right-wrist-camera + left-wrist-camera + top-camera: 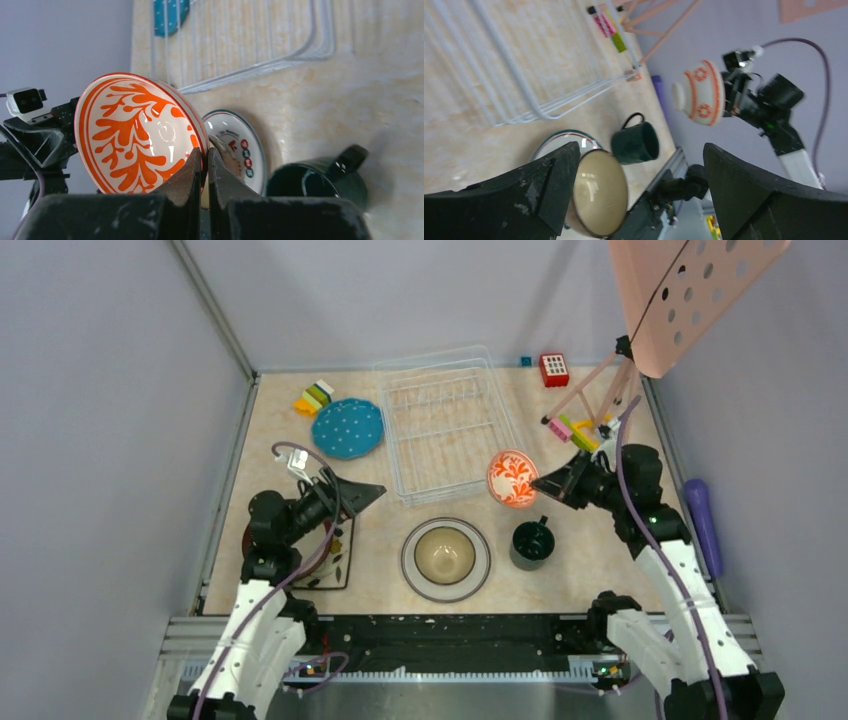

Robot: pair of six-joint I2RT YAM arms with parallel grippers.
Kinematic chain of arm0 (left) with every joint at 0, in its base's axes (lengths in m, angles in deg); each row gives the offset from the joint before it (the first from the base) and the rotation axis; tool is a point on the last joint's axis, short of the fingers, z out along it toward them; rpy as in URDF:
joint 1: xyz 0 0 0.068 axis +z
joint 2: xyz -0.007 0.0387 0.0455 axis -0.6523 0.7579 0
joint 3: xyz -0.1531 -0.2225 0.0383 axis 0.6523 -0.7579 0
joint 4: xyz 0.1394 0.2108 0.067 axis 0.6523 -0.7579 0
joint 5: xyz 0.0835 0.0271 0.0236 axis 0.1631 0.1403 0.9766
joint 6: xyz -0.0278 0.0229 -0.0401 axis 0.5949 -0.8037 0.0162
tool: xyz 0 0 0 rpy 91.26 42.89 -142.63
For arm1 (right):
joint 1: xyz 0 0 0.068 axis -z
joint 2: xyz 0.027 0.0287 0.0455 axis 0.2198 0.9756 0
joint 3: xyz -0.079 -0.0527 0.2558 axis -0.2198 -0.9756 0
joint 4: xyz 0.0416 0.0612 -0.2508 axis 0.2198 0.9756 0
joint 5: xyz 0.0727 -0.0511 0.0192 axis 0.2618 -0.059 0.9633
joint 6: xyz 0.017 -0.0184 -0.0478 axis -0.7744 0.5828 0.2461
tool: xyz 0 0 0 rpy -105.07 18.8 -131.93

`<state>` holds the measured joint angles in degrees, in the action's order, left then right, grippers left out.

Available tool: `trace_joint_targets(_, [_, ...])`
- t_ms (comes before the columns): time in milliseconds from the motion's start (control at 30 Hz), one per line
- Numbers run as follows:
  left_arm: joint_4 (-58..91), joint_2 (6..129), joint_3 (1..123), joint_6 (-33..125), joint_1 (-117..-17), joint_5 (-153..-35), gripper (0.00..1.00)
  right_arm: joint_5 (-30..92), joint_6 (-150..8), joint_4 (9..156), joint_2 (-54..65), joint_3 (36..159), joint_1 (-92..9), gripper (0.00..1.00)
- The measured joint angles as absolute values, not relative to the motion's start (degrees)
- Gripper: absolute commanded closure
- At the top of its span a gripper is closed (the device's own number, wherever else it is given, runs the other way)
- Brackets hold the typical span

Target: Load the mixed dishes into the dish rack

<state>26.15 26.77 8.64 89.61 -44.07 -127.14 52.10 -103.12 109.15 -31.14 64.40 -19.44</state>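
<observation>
My right gripper [548, 483] [206, 156] is shut on the rim of the orange-white bowl [512, 478] [135, 132], holding it tilted in the air just off the near right corner of the white wire dish rack [445, 420]. My left gripper [362, 498] [641, 170] is open and empty, above the square leaf-patterned plate [340, 565]. The brown bowl [444, 553] [599, 192] sits on the grey-rimmed plate [412, 575] [242, 145]. The dark green mug [531, 542] [636, 142] stands to its right. The blue dotted plate [347, 428] lies left of the rack.
A pink perforated board [690, 290] on a tripod stands at the back right. Toy blocks lie by the blue plate [315, 397], right of the rack's back right corner and at the tripod's feet [575, 430]. A purple object [703, 520] lies past the right edge.
</observation>
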Motion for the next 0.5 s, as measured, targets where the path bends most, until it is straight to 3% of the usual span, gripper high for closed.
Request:
trace_joint_targets(167, [29.23, 29.76, 16.0, 94.79, -51.94, -127.82, 0.02, 58.81, -107.73, 98.66, -23.97, 63.96, -19.85, 1.0])
trace_joint_targets(500, [35.11, 40.32, 19.04, 103.58, -67.77, -118.84, 0.02, 58.68, -109.5, 96.19, -20.34, 66.82, -26.45, 1.0])
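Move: The orange-patterned bowl, held by its rim in the right fingers, lies about 26 cm to the left hand's right, 2 cm ahead and roughly level. The cream bowl on its plate is 13 cm right of the left hand, 8 cm back and 18 cm down. From the right hand, the open left gripper is some 30 cm left, about level; the dish rack's middle 27 cm ahead, 16 cm left, 19 cm down; the green mug 8 cm back, 3 cm right, 17 cm down. The orange-patterned bowl, still pinched by its rim in the shut right fingers, is carried about 5 cm left, turning some 10 degrees counter-clockwise, with a little forward and finally upward. Towards it the left hand swings some 9 cm right, rising about 7 cm before sinking slightly; its fingers stay wide open while the wrist turns clockwise and rolls. ##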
